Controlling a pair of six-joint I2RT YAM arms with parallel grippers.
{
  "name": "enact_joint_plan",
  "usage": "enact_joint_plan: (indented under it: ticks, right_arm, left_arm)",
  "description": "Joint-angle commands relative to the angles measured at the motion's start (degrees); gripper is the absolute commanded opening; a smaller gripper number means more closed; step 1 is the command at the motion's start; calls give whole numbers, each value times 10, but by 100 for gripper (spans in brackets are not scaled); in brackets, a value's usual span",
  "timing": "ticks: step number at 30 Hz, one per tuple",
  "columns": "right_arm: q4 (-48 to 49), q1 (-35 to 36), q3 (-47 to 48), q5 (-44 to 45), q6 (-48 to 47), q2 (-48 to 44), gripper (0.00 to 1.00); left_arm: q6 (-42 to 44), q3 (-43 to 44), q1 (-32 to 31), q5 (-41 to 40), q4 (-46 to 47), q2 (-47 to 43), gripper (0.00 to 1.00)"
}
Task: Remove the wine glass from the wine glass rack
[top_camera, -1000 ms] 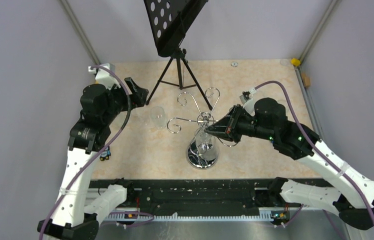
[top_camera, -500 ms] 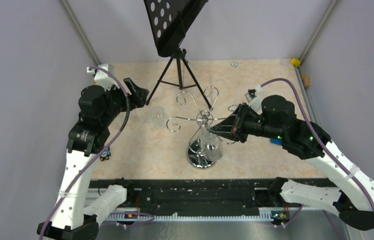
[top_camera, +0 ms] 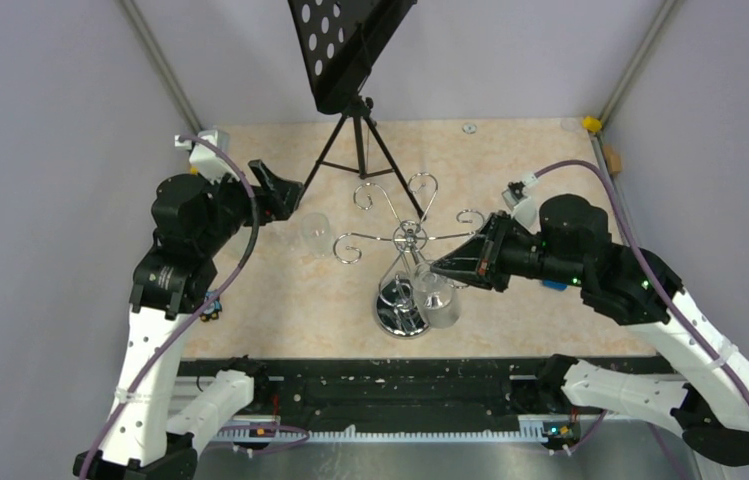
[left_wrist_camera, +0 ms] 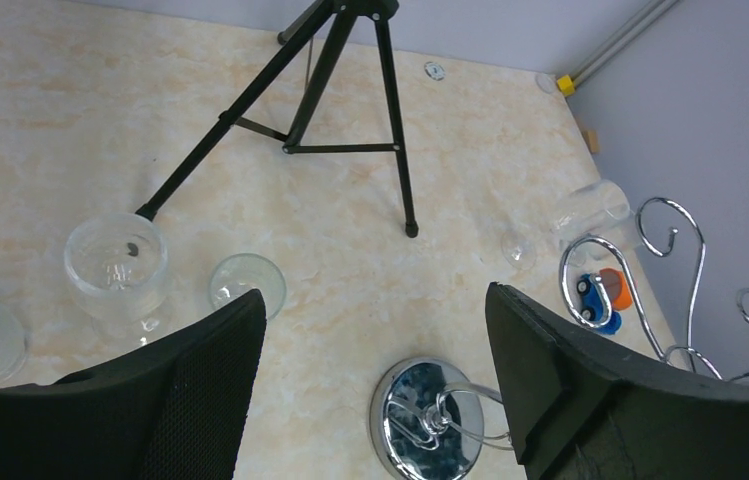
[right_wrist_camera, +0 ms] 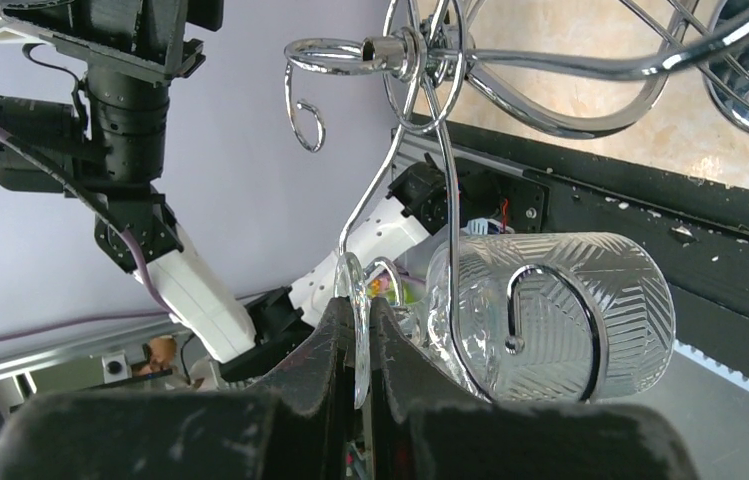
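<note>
The wine glass rack [top_camera: 409, 240] is a chrome stand with curled arms on a round mirrored base [left_wrist_camera: 430, 421]. My right gripper [top_camera: 432, 269] is shut on the thin foot of the wine glass [right_wrist_camera: 358, 300], pinched edge-on between its fingers. The glass's patterned bowl [right_wrist_camera: 570, 312] hangs upside down below the foot, by the rack's front-right [top_camera: 439, 306]. A curled rack arm [right_wrist_camera: 550, 300] crosses in front of the bowl. My left gripper [top_camera: 285, 193] hangs open to the rack's left, nothing between its fingers [left_wrist_camera: 372, 300].
A black tripod music stand [top_camera: 353, 60] stands behind the rack, its legs [left_wrist_camera: 350, 110] spread on the table. Other clear glasses [left_wrist_camera: 116, 264] stand left of the rack; another lies at the right [left_wrist_camera: 590, 212]. A small blue and orange toy car [left_wrist_camera: 598, 296] sits beside it.
My right arm has drawn back to the right with the glass's foot in its grip, and the bowl has swung out toward the front-right of the base. The left arm barely shifted.
</note>
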Motion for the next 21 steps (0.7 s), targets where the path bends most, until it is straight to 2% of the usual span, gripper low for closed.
enact_joint_plan:
  ticks: [1,7,15,21]
  right_arm:
    - [48,-4,49,-10,8,-32,0]
    - [61,-4,68,-24,15,-41,0]
    - [49,-4,139,-36,5,-28,0]
    - [131,-4,139,-42,8,-22,0]
  left_arm:
    - [-11,20,3,45,42,-14,84]
    - [-30,29,3,84,62,-11,84]
    - [-51,35,3,104,83,-7,84]
    - [-67,38,3,127,96,-4,83]
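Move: The wine glass is already pinched by its foot and hangs bowl-down, its middle about 8 cm below the right hand. The rack's hub is some 5 cm ahead and 4 cm left of that hand, a little lower; its near-right hook curls beside the glass, level fore and aft, roughly 4 cm right and 4 cm below the hand. From the left hand the glass is about 25 cm right, 13 cm back and 8 cm lower. Keeping the foot of the wine glass pinched, the right hand draws it back and to the right past the near hook, slowly at first, then swings quickly up about 10 cm and away from the hub, the fingertips tilting up some 15 degrees. The empty left hand, still open, drifts up and right about 5 cm, turning slightly clockwise. ##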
